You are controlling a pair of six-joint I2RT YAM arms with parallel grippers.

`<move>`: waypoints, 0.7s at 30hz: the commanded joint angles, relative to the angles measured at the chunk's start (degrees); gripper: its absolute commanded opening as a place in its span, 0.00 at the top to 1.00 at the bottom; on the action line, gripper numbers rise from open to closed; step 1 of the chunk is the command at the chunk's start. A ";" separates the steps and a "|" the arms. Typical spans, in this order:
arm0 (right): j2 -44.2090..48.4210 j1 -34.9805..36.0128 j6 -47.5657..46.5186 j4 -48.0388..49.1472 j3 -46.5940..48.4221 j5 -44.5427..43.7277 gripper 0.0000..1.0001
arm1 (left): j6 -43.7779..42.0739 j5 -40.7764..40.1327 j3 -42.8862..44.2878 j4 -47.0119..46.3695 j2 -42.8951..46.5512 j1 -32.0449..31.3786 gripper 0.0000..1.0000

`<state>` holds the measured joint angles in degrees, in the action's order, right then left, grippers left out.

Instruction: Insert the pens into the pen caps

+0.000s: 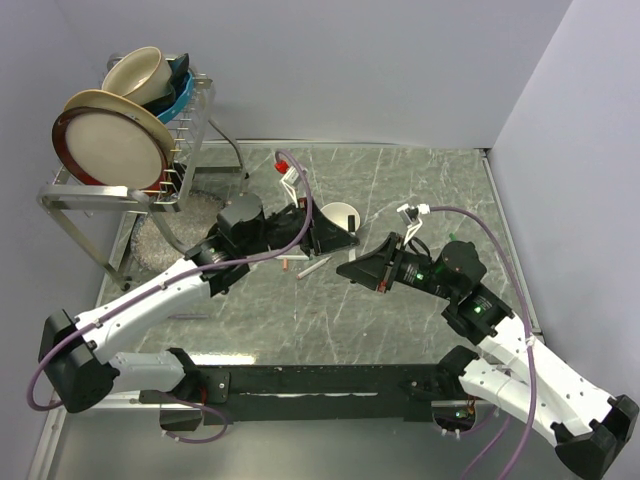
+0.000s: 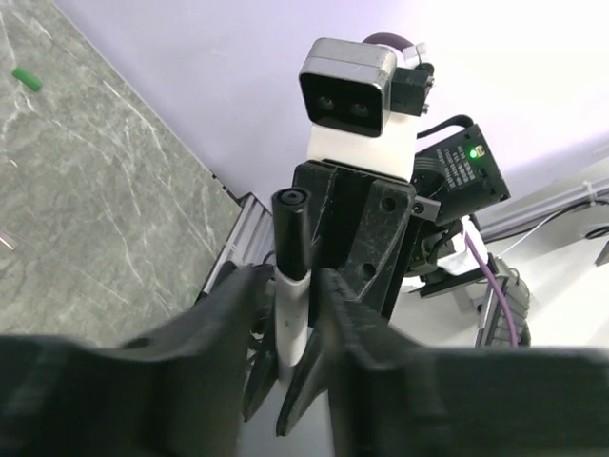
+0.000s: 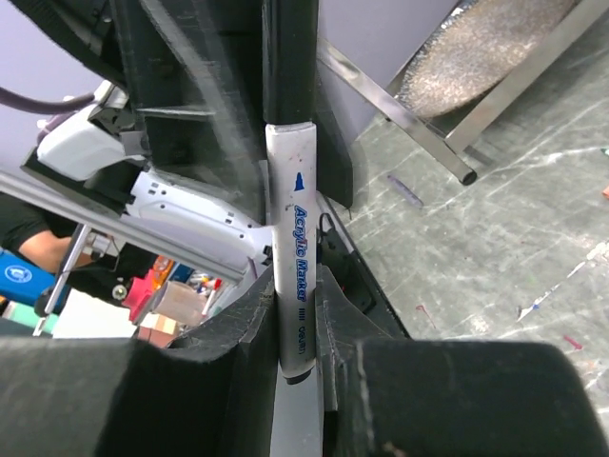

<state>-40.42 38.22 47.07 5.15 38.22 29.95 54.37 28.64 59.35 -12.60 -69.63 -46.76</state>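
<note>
A white-barrelled pen (image 3: 290,219) printed "Acrylic Marker" stands between the fingers of my right gripper (image 3: 293,286), which is shut on the barrel. A black pen cap (image 3: 288,57) sits on its far end. The same pen (image 2: 290,319) and black cap (image 2: 290,233) show in the left wrist view. There my left gripper (image 2: 290,286) flanks the barrel with its jaws slightly apart. From above, the left gripper (image 1: 338,238) and right gripper (image 1: 350,268) meet tip to tip over the table's middle. A second pen (image 1: 313,267) lies below them, beside a small red cap (image 1: 285,266). A green cap (image 2: 27,78) lies alone.
A cream bowl (image 1: 340,215) stands just behind the left gripper. At the back left is a wire dish rack (image 1: 190,130) with plates and bowls, and a round mat (image 1: 165,235) lies under it. Walls close the table at the back and right.
</note>
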 commanded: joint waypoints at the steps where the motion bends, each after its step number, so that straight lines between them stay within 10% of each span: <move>1: 1.31 0.28 -0.66 3.73 1.07 3.17 1.00 | -2.85 -0.51 1.55 0.98 2.39 -0.26 0.55; 21: 1.49 0.72 -1.63 2.15 2.13 5.46 1.00 | -7.61 -2.72 10.61 7.50 -0.34 -0.26 0.45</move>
<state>-39.66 38.50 46.44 5.72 38.24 34.15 48.64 25.96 67.64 -4.82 -69.47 -46.76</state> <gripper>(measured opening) 0.226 0.567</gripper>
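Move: The left jaws, already loosening, stand either side of the black pen cap, its middle about 2 cm above the hand point, level with it fore-and-aft and sideways. The capped pen's white body hangs upright below, its middle some 3 cm under the left hand. Far beneath, roughly 34 cm down, a loose pen lies about 13 cm ahead and 7 cm left. From the right hand, gripping the pen's lower end, the cap is about 7 cm up, straight above. Open the left gripper wide to leave the black cap on the pen, then lift it about 3.5 cm along the cap towards its top, easing slightly forward and left and rolling only some 5 degrees. Meanwhile keep the right gripper shut on the white pen body and carry the pen back about 1.5 cm. ##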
